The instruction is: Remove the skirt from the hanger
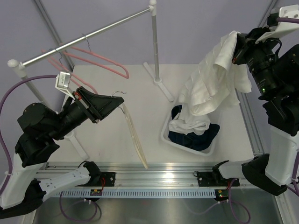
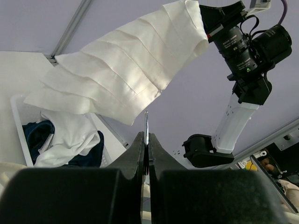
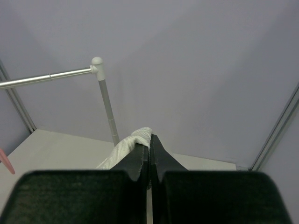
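The white pleated skirt (image 1: 210,79) hangs in the air over the basket, and my right gripper (image 1: 238,49) is shut on its top edge. In the right wrist view a fold of the skirt (image 3: 128,145) bulges out at the left of the gripper (image 3: 150,142). A pale, translucent hanger (image 1: 134,135) slants down toward the table's front edge. My left gripper (image 1: 119,99) is shut on its metal hook (image 2: 146,122). Hanger and skirt (image 2: 126,70) are well apart, and nothing hangs on the hanger.
A white basket (image 1: 187,145) at the right of the table holds white and dark blue clothes. A clothes rail (image 1: 88,36) with pink hangers (image 1: 100,59) crosses the back left. Its upright post (image 1: 154,42) stands at the back middle.
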Robot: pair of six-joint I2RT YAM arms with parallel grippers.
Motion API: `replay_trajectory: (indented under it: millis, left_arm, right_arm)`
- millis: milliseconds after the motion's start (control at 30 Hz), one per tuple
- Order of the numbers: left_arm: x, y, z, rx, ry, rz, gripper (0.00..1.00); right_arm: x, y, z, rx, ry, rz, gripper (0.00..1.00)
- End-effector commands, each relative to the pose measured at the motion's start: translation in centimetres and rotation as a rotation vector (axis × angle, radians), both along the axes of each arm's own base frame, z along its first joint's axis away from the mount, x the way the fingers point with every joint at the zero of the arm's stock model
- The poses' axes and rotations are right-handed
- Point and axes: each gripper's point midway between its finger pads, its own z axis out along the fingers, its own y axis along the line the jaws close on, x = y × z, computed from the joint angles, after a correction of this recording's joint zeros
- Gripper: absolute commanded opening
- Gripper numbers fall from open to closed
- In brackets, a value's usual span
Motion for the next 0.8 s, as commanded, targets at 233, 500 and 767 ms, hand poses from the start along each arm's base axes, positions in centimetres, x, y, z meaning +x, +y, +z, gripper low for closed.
replay_trajectory:
  millis: [233, 500, 767]
  left_arm:
    - [-0.4, -0.2, 1.3, -0.064, -0.031, -0.023, 0.0]
    - [-0.1, -0.6, 0.9, -0.067, -0.019, -0.03, 0.0]
    - [-0.2, -0.7, 0.6, -0.071, -0.013, -0.038, 0.0]
  right_arm:
    - [-4.7, -2.6, 2.5, 0.055, -0.099, -0.02, 0.0]
    - [-5.0, -1.8, 0.5, 0.06, -0.047, 0.034, 0.0]
    - [-1.9, 0.6, -6.5, 0.057, 0.112, 0.073, 0.0]
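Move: The right hand holds the white skirt high up by its top edge. The basket's middle lies about 9 cm ahead of this hand, some 2 cm to its left and roughly 57 cm below. In the basket, the white garment lies about 8 cm ahead and 3 cm left of the hand, the denim garment about 4 cm ahead and 1 cm left. From the left hand, which holds the empty cream hanger, the basket is about 24 cm ahead, 34 cm right and 47 cm below. Back first, some 5 cm and a little to the right with a slight rise, the right hand draws the skirt's top edge; then it turns round and dips steeply, about 7 cm down and a couple of centimetres forward, towards the basket, its fingers tipping downward some 10 degrees and keeping their pinch. The left hand sinks a centimetre or so, still gripping the hanger. ##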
